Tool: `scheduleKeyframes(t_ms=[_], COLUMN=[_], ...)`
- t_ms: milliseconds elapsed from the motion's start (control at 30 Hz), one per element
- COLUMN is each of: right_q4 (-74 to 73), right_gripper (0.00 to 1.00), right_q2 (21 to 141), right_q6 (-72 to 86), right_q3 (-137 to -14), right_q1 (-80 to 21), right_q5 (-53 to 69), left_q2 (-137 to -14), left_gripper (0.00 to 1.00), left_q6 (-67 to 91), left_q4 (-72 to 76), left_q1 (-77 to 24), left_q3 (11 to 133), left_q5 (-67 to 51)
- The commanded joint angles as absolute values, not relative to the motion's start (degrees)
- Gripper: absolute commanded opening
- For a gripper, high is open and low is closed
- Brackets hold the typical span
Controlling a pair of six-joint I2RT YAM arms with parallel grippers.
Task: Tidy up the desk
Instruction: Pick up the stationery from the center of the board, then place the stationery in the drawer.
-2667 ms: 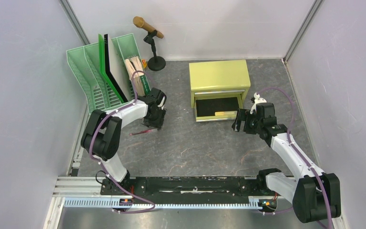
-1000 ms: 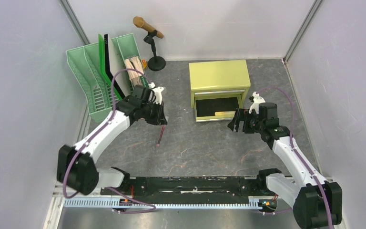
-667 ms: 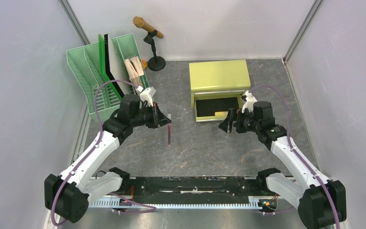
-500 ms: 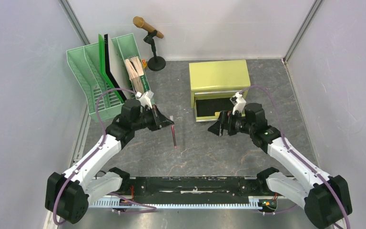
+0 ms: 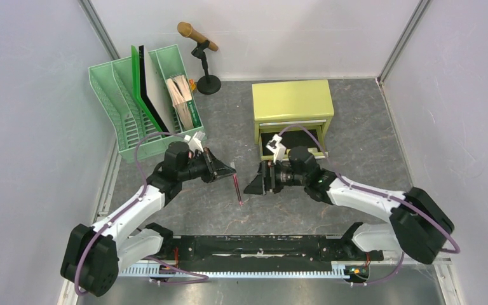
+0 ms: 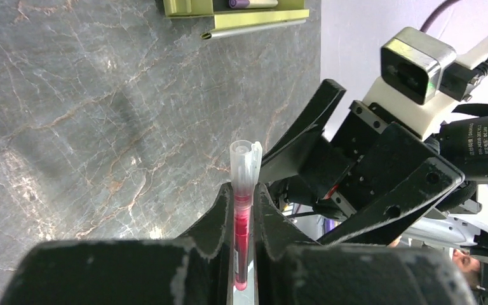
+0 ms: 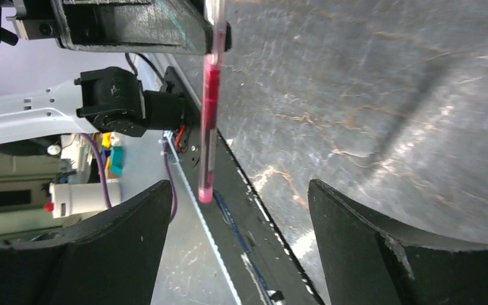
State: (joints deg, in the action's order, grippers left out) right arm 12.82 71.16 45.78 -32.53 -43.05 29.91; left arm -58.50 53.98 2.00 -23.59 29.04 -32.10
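Observation:
A red pen (image 5: 236,189) with a clear cap hangs cap-up over the middle of the desk (image 5: 292,210), with my left gripper (image 5: 230,170) shut on its upper part. The left wrist view shows the pen (image 6: 242,210) clamped between both fingers. My right gripper (image 5: 258,179) faces it from the right, open, a short way from the pen. In the right wrist view the pen (image 7: 208,127) hangs ahead of the wide-apart jaws (image 7: 236,190), nearer the left finger, touching neither.
A yellow-green cabinet (image 5: 292,100) stands at the back with its lower drawer (image 5: 295,141) pulled open. A green file rack (image 5: 133,108) with folders stands back left. A microphone on a stand (image 5: 200,44) is by the rear wall.
My left arm carried the pen from beside the file rack to the desk's middle. My right gripper swung left from the open drawer to face the pen, its jaws narrowing slightly.

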Motion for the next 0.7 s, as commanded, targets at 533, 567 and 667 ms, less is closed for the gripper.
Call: scheduleKeyframes(t_ms=[533,567,667], right_q4=[23.63,23.27,22.68], right_gripper=[0.44,0.38,0.22], right_q2=[87.12,87.21,87.21], right_q6=[52.9,52.58,52.07], right_q3=[-42.74,-42.96,-43.24], right_q1=[-50.15,-50.15,-50.1], right_q5=[33.05,32.88,32.36], left_q2=[-57.29,-57.15,-56.95], left_gripper=[0.07,0.08,0.16], left_q6=[58.27,58.12,57.84], left_q4=[9.23,9.38,9.4], left_q1=[-23.65,-23.66,-23.65], left_q3=[23.95,23.99,23.91], left_q5=[-37.88,-38.0,-38.23])
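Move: My left hand already holds the pink pen near its clear cap end, with the pen's middle about 3 cm back and 1 cm right of my left fingers, level with them. From my open right hand that middle lies some 7 cm to the left and 1 cm ahead, at the same height. The left fingertips are about 7 cm left and 4 cm ahead of it; the open drawer is some 14 cm ahead, 12 cm right and 8 cm lower. I bring my right hand about 6 cm left to the pen my left hand still grips, slowing as I arrive and easing slightly back and down at the end. Its wide-open fingers close most of the way, one on each side of the pen's red barrel behind the left fingertips. Meanwhile my left hand draws about 2 cm back and a bit over 1 cm down, then holds still. ##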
